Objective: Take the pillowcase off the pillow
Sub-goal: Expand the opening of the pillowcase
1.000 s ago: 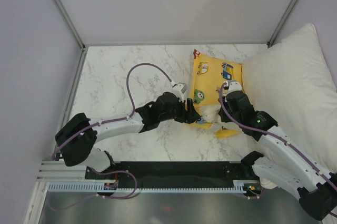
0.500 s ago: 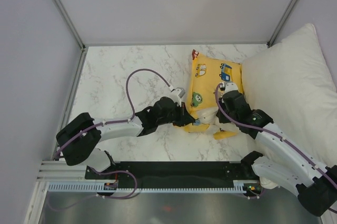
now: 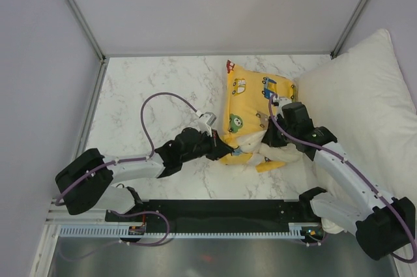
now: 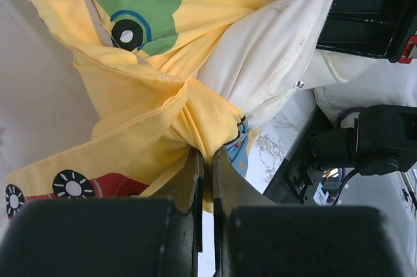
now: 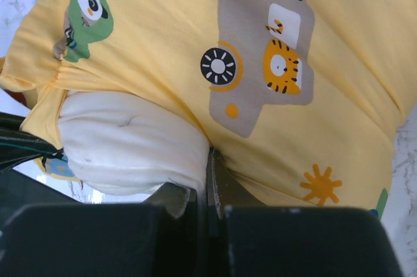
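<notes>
The yellow pillowcase [image 3: 249, 94] with cartoon vehicles lies on the marble table, right of centre. Its near opening is bunched, and the cream pillow [image 3: 258, 154] bulges out of it. My left gripper [image 3: 223, 151] is at the opening's left corner. In the left wrist view it [image 4: 207, 156] is shut on a gathered fold of the pillowcase [image 4: 130, 94], beside the exposed pillow [image 4: 260, 55]. My right gripper [image 3: 272, 139] is at the opening's right side. In the right wrist view it [image 5: 210, 156] is shut on the pillow [image 5: 124, 133], right under the pillowcase [image 5: 273, 36].
A much larger white pillow [image 3: 358, 107] fills the right side, touching the pillowcase's right edge. Bare marble table [image 3: 156, 88] stretches to the left. Grey walls and metal posts [image 3: 78, 13] enclose the back and sides. The black base rail [image 3: 221, 212] runs along the near edge.
My left gripper has shut on the pillowcase's opening and drawn back to the left. The pillowcase has shifted left, baring more of the pillow. The right gripper stayed shut.
</notes>
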Motion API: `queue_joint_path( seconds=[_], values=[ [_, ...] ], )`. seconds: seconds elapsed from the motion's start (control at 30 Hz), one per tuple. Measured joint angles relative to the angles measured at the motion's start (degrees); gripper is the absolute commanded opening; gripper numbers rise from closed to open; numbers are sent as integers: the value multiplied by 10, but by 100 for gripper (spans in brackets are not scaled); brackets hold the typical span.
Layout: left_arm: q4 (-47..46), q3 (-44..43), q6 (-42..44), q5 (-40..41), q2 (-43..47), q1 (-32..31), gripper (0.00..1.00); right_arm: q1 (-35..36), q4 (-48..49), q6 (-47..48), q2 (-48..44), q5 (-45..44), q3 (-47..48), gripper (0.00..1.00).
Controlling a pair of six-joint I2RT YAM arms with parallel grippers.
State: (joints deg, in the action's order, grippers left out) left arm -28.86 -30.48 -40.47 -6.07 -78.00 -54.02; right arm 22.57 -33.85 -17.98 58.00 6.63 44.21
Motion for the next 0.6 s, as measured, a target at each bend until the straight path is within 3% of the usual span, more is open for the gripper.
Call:
queue_joint_path(
  seconds=[0.07, 0.1, 0.23, 0.37, 0.5, 0.6],
  values=[
    [1, 0, 0, -5, 0, 1, 2, -5, 2, 10, 2, 20, 0, 9],
    [3, -3, 0, -10, -1, 2, 2, -9, 2, 17, 0, 28, 0, 26],
    [34, -41, 13, -42, -22, 5, 2, -13, -10, 54, -34, 41, 14, 64],
    [83, -73, 34, -60, -37, 8, 2, -13, -33, 93, -73, 59, 88, 88],
    [130, -77, 54, -72, -37, 8, 2, 10, -19, 130, -81, 93, 184, 92],
    [146, -77, 62, -77, -35, 8, 2, 57, -3, 147, -74, 105, 200, 94]
  ],
)
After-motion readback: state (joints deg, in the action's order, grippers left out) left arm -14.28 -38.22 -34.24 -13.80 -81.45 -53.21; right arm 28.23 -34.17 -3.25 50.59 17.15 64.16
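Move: Between the right fingers is a pinch of the pillow's bare white end, whose middle lies about 3 cm back, straight below and roughly 2 cm down. The green car print is some 10 cm left and 6 cm ahead; the pillowcase's broad body lies about 13 cm ahead, 2 cm left. The left fingers grip a corner of the opening's yellow rim; from them the white end's middle is roughly 12 cm right, level fore and aft and slightly lower. Opening wide, the right fingers let go of the pillow's white end, and that hand lifts quickly, about 18 cm, clear of the cloth, drifting some 5 cm left late on. Its fingertips tip upward some 30 degrees while the hand turns counter-clockwise. The left hand stays shut on the yellow rim, edges right, then eases about 2 cm down and slightly back, turning a little clockwise. ##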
